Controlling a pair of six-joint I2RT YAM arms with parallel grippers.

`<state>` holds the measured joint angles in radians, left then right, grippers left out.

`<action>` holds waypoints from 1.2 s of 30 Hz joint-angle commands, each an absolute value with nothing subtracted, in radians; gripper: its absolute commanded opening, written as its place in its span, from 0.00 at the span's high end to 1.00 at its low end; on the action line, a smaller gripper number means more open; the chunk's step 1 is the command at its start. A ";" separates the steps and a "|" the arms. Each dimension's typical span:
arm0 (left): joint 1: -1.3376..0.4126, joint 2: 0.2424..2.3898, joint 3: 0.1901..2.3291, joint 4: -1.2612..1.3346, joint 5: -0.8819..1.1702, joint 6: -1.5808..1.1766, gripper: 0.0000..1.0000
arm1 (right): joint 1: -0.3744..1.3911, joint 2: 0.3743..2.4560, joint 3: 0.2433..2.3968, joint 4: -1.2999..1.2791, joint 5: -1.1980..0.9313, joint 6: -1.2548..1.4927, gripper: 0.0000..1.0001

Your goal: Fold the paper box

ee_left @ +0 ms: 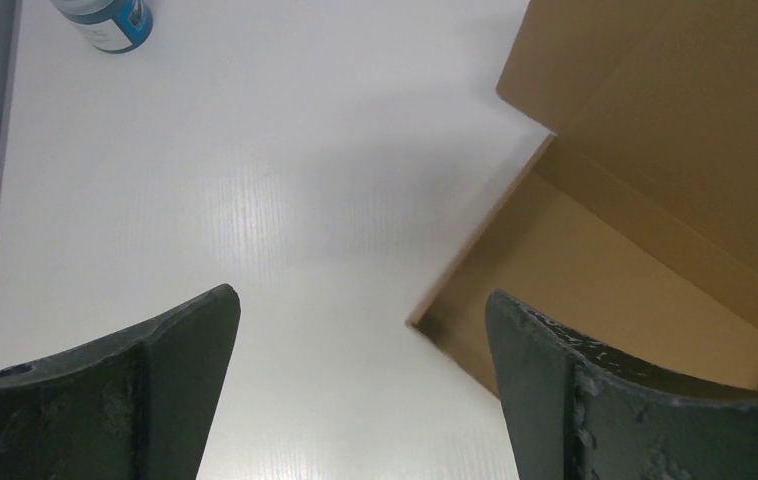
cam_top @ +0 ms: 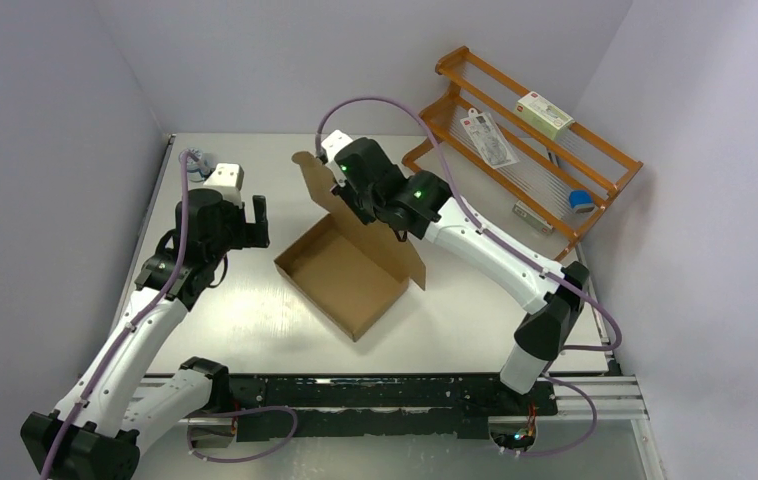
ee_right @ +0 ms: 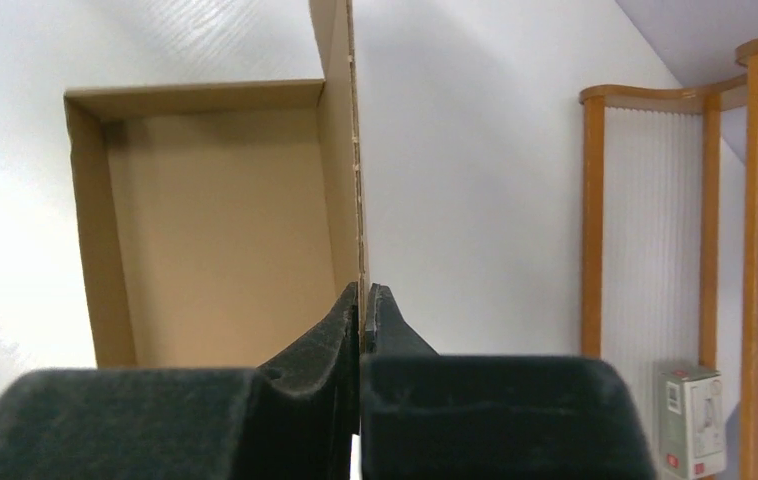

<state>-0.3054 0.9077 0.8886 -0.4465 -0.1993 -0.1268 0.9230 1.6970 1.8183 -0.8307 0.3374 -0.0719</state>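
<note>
The paper box [cam_top: 345, 275] is a shallow brown cardboard tray lying at an angle in the middle of the table, its lid flap [cam_top: 375, 240] standing up along the far right side. My right gripper [cam_top: 340, 195] is shut on the top edge of that flap. In the right wrist view the thin cardboard edge [ee_right: 340, 150] runs straight into the closed right gripper [ee_right: 364, 300], with the tray [ee_right: 215, 220] to its left. My left gripper [cam_top: 255, 222] hovers open just left of the box. Seen from the left wrist, the left gripper [ee_left: 360, 330] holds nothing, and the box corner [ee_left: 655, 200] is at the right.
An orange wooden rack [cam_top: 525, 130] stands at the back right with a small white carton [cam_top: 543, 113], a flat packet [cam_top: 490, 137] and a blue item [cam_top: 582, 200]. A small blue-and-white jar [ee_left: 105, 15] sits at the far left. A black rail [cam_top: 395, 392] lines the near edge.
</note>
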 commanded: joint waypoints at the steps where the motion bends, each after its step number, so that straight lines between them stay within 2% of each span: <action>1: -0.314 0.896 0.887 -0.451 -0.213 -0.113 0.03 | 0.917 1.711 1.855 -0.826 0.312 -0.214 1.00; 5: -0.321 0.894 0.890 -0.456 -0.219 -0.112 0.03 | 0.871 1.710 1.819 -0.760 0.183 -0.369 1.00; 8: -0.328 0.891 0.890 -0.456 -0.219 -0.110 0.03 | 0.792 1.721 1.821 -0.736 0.002 -0.486 1.00; 13: -0.336 0.887 0.890 -0.457 -0.217 -0.103 0.03 | 0.684 1.802 1.931 -0.803 -0.265 -0.682 1.00; 21: -0.336 0.874 0.887 -0.456 -0.193 -0.090 0.03 | 0.641 1.960 2.123 -1.010 -0.384 -0.943 1.00; 31: -0.333 0.856 0.885 -0.430 -0.178 -0.064 0.03 | 0.556 1.926 2.088 -0.920 -0.633 -1.032 1.00; 36: -0.333 0.851 0.884 -0.413 -0.145 -0.043 0.03 | 0.547 1.920 2.067 -0.887 -0.620 -1.011 0.99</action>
<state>-0.3302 0.8669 0.8886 -0.4458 -0.1871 -0.0746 0.5518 1.9537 2.0865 -0.9192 -0.5697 -1.0039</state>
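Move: The paper box lies open with its lid standing up, and the right hand is already shut on the middle of the lid's top edge. The box's middle is about 6 cm back, 5 cm left and 20 cm below that hand. The lid's far flap sticks out roughly 9 cm ahead and 9 cm left, 7 cm lower; the wooden rack is some 15 cm ahead and 27 cm right, about 15 cm down. From the idle left hand, the box's middle is about 5 cm back, 18 cm right and 16 cm below. The open box is dragged by its upright lid, with the right fingers keeping their pinch on the top edge throughout. The right hand goes forward about 8 cm, most of it early on, while its wrist swings some 50 degrees counter-clockwise to bring the box square to the table. It dips a couple of centimetres late on, then starts to ease back up. ##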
